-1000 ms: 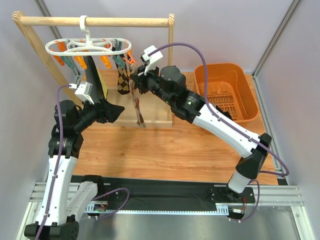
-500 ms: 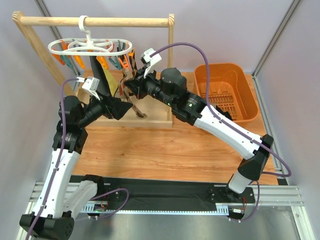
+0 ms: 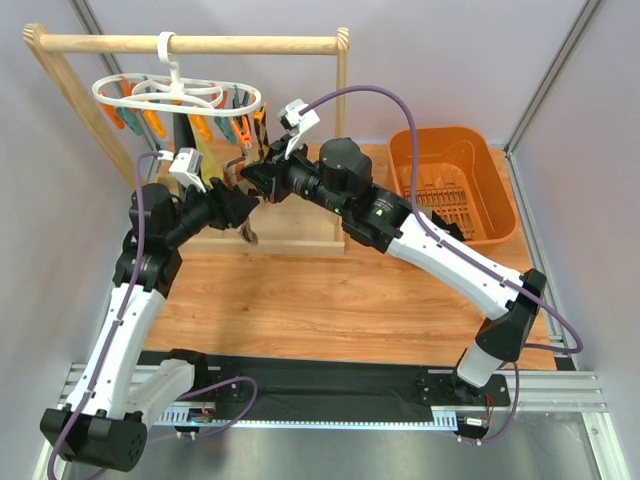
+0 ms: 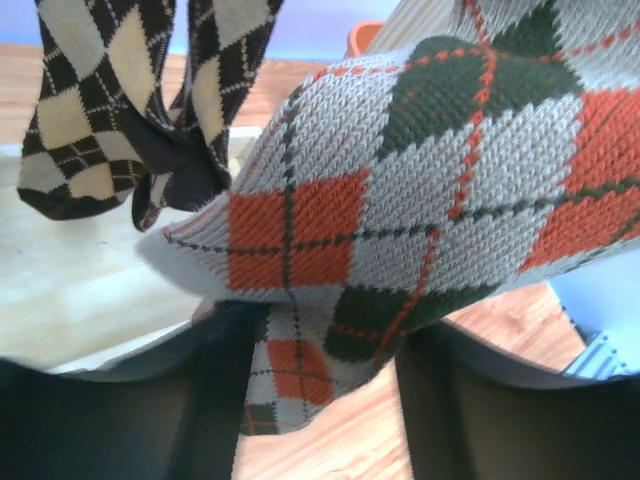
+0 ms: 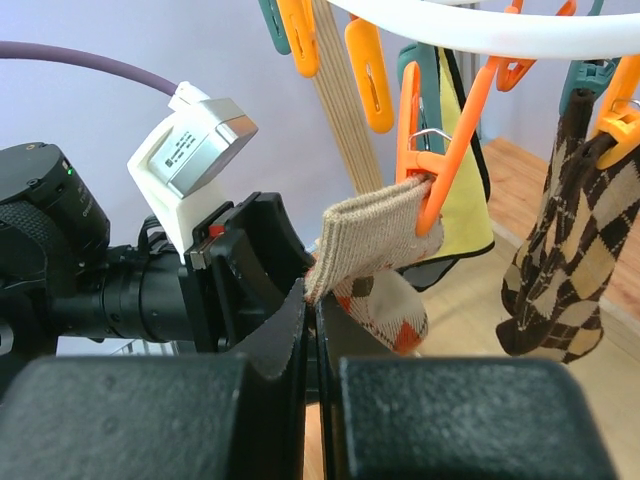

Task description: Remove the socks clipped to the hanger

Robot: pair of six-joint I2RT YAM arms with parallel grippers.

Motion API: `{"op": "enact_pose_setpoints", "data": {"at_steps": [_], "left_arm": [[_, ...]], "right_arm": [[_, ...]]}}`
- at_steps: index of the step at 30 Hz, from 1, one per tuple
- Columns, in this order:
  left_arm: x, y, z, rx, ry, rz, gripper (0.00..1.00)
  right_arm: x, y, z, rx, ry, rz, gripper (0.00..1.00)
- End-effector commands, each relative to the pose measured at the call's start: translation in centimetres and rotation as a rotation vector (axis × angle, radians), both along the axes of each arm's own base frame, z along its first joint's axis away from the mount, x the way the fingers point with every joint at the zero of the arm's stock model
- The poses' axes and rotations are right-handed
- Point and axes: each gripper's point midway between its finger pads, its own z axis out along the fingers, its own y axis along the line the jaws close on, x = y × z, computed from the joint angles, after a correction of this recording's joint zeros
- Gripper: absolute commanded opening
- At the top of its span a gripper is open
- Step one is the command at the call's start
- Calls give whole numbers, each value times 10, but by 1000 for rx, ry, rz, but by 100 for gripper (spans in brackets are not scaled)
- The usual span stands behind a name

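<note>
The white ring hanger (image 3: 178,90) hangs by its hook from the wooden rail, with orange and teal clips under it. An orange clip (image 5: 420,190) holds the cuff of a grey argyle sock (image 5: 375,240) with orange and dark diamonds. My right gripper (image 5: 312,300) is shut on that cuff's corner, just below the clip. In the left wrist view the same sock (image 4: 400,170) fills the frame. Its toe end lies between the spread fingers of my left gripper (image 4: 320,335), which faces the right one (image 3: 250,172). A brown, tan and black argyle sock (image 5: 560,270) hangs clipped beside it.
The wooden rail frame (image 3: 190,43) and its base board stand behind the grippers. A yellow cloth with black edging (image 5: 465,215) hangs from the hanger too. An orange basket (image 3: 450,180) sits at the back right. Both arms crowd together under the hanger.
My left gripper moved right to the grey argyle sock, and its fingers have drawn closer together. The right gripper pulled the cuff leftward; the hanger swung slightly.
</note>
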Motion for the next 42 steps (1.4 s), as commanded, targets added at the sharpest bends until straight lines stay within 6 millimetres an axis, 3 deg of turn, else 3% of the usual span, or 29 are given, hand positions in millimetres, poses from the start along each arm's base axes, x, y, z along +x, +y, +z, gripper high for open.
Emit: {"op": "enact_pose_setpoints", "data": {"at_steps": [1, 2, 4, 5, 6, 10, 11, 14, 15, 17, 18, 20, 22, 23, 26, 31, 36, 42], "left_arm": [[-4, 2, 30, 5, -110, 7, 50], [-6, 1, 30, 4, -111, -2, 32], [-12, 0, 32, -3, -120, -13, 16], [-14, 0, 30, -9, -116, -13, 2], [-17, 0, 32, -12, -121, -13, 0], [-23, 0, 27, -4, -120, -23, 0], [-24, 0, 25, -1, -115, -25, 0], [-28, -1, 22, 2, -113, -39, 0], [-29, -1, 22, 1, -114, -42, 0], [-32, -3, 22, -3, -115, -53, 0], [-34, -3, 23, -4, -121, -56, 0], [-36, -3, 21, -3, -119, -60, 0], [-39, -4, 22, -3, -123, -70, 0], [-39, -4, 21, -3, -120, -71, 0], [-44, -4, 22, -2, -123, -79, 0], [-54, -10, 26, -28, -112, -124, 0], [-65, -23, 30, -99, -62, -211, 0], [-80, -35, 43, -154, -44, -311, 0]], "right_arm": [[-10, 2, 21, 70, -20, 30, 0], [-8, 1, 19, 64, -21, 22, 1], [-2, -2, 15, 51, -19, -14, 3], [0, -3, 12, 41, -19, -30, 7], [3, -5, 11, 30, -25, -47, 11], [22, -23, 9, -12, -5, -192, 41], [22, -27, 18, -4, -12, -204, 43], [27, -33, 18, -51, -8, -241, 50], [27, -35, 31, -40, -22, -248, 52], [32, -36, 26, -81, -29, -267, 56], [32, -38, 40, -62, -46, -271, 58], [41, -36, 35, -89, -46, -277, 62], [42, -33, 48, -65, -46, -228, 64], [52, -32, 43, -61, -24, -224, 65], [57, -28, 48, -35, -25, -167, 68], [40, -10, 57, 18, -74, 32, 77], [42, -2, 46, 58, -27, 88, 81], [46, 5, 55, 148, 5, 109, 82]]}}
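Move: The right hand already pinches the cuff of the red-and-grey sock. Its next target, the orange clip holding that sock, lies about 7 cm ahead, 2 cm left and 4 cm above it. From the right hand, the brown argyle sock hangs some 14 cm ahead and 1 cm left, and the yellow-and-black sock roughly 12 cm ahead and 7 cm left. The red-and-grey sock's body is between the left fingers, its middle 2 cm ahead, 1 cm right and 2 cm above. The left fingers shut on the red-and-grey sock's body and keep it pinched, drawing it back about 6 cm, slightly up and at the end to the right. The right hand lets go of the cuff, swings forward and right, rises about 6 cm, then sinks half of that and returns left, opening wide to bring its fingers around the orange clip. ##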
